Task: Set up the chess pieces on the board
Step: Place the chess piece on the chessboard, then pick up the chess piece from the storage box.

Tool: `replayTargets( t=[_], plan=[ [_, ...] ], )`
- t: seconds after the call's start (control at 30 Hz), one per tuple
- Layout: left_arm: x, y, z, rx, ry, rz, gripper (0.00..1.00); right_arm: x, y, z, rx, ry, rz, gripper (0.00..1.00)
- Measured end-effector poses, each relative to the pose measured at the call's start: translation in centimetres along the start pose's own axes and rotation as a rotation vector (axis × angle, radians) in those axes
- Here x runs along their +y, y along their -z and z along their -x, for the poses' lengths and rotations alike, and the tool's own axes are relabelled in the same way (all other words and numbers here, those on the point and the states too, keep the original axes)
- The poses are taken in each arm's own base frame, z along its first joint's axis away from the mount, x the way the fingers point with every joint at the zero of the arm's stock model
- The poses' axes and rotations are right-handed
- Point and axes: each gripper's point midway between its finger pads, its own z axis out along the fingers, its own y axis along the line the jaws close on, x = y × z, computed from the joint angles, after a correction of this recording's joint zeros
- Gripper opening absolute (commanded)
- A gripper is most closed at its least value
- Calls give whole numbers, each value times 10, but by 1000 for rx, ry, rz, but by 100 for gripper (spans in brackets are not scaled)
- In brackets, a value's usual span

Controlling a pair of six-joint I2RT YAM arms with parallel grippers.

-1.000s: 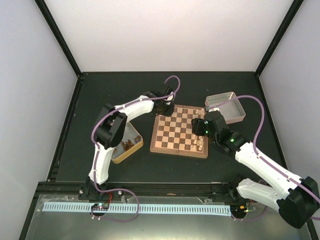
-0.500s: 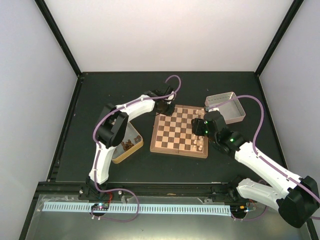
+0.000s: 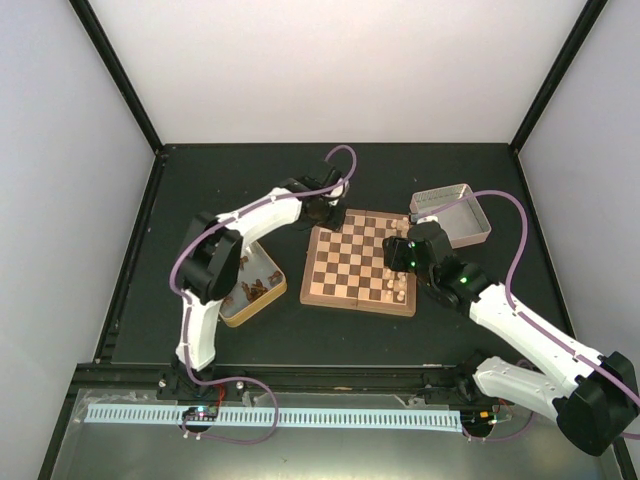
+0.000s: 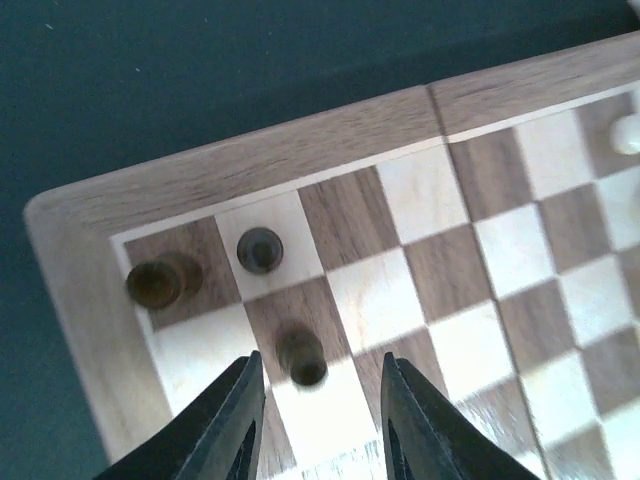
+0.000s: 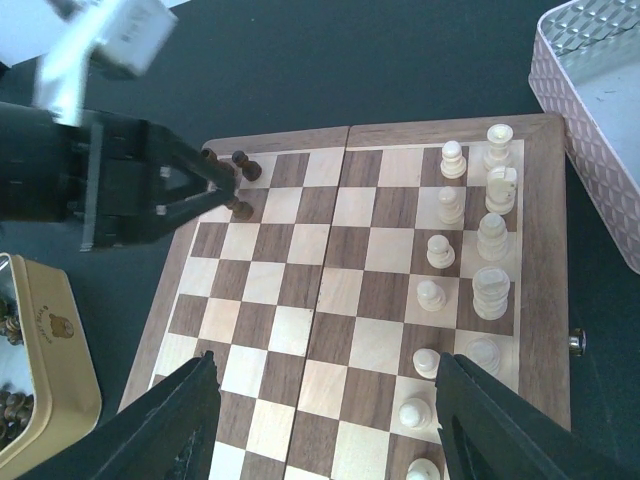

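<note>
The board [image 3: 345, 262] lies mid-table. Three dark chess pieces stand in its far left corner: two in the corner squares [image 4: 155, 283] [image 4: 260, 250] and a third [image 4: 302, 357] one row in. My left gripper [image 4: 320, 357] hovers over that third piece, open; its fingers [image 4: 235, 420] flank the piece without touching it. The right wrist view shows the same left gripper [image 5: 232, 190] at the corner pieces [image 5: 240, 208]. My right gripper [image 5: 325, 357] hangs open above the board's right half, with nothing between its fingers.
Pale cream pieces [image 5: 490, 235] stand in two rows along the board's right side. A gold tin [image 3: 255, 288] holding more dark pieces sits left of the board. A silver tin [image 3: 455, 215] sits at the board's far right corner.
The left gripper's jaws have spread apart, letting go of the dark piece, which now stands on its square. The left arm's elbow has swung left. The right arm has not moved.
</note>
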Motion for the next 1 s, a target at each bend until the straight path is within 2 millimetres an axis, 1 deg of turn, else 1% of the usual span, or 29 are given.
replayTargets(
  t=[0.07, 0.2, 0.3, 0.4, 0.5, 0.6, 0.73, 0.87, 1.0],
  plan=[
    [-3, 17, 3, -22, -1, -12, 36, 0, 0, 0, 0, 0, 0, 60],
    [-9, 58, 12, -94, 1, -32, 37, 0, 0, 0, 0, 0, 1, 60],
    [-5, 80, 4, -123, 29, -16, 38, 0, 0, 0, 0, 0, 1, 60],
    [10, 92, -17, -120, 83, 29, 38, 0, 0, 0, 0, 0, 1, 60],
    [30, 99, -46, -103, 147, 81, 37, 0, 0, 0, 1, 0, 2, 60],
    [55, 107, -80, -85, 224, 132, 35, 1, 0, -1, 5, 0, 6, 60],
    [85, 123, -116, -90, 325, 183, 34, 2, -2, -4, 19, 1, 11, 60],
    [107, 131, -141, -98, 401, 223, 34, 2, -7, -8, 38, 4, 9, 60],
    [116, 126, -157, -64, 429, 244, 35, 3, -10, -11, 51, 5, 12, 60]
  ],
)
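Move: The loose dark piece by the right wall of the tray lies about 16 cm left of the left hand, 12 cm back and some 6 cm below it; the pile of dark pieces is roughly 21 cm left and 15 cm back, just as low. The pawn already set down stands 1 cm ahead, 1 cm right and 3 cm below, the corner piece 4 cm ahead and 2 cm left. From the right hand the loose piece is about 28 cm left, level, 17 cm below. The freshly placed pawn is left standing as the left hand, already let go, climbs some 7 cm clear of it, then swings about 19 cm left and 13 cm back over the board's edge to the tray. It sinks again along the way, turning nearly 30 degrees counter-clockwise, and arrives above the dark pieces, fingers still partly open and touching none. ##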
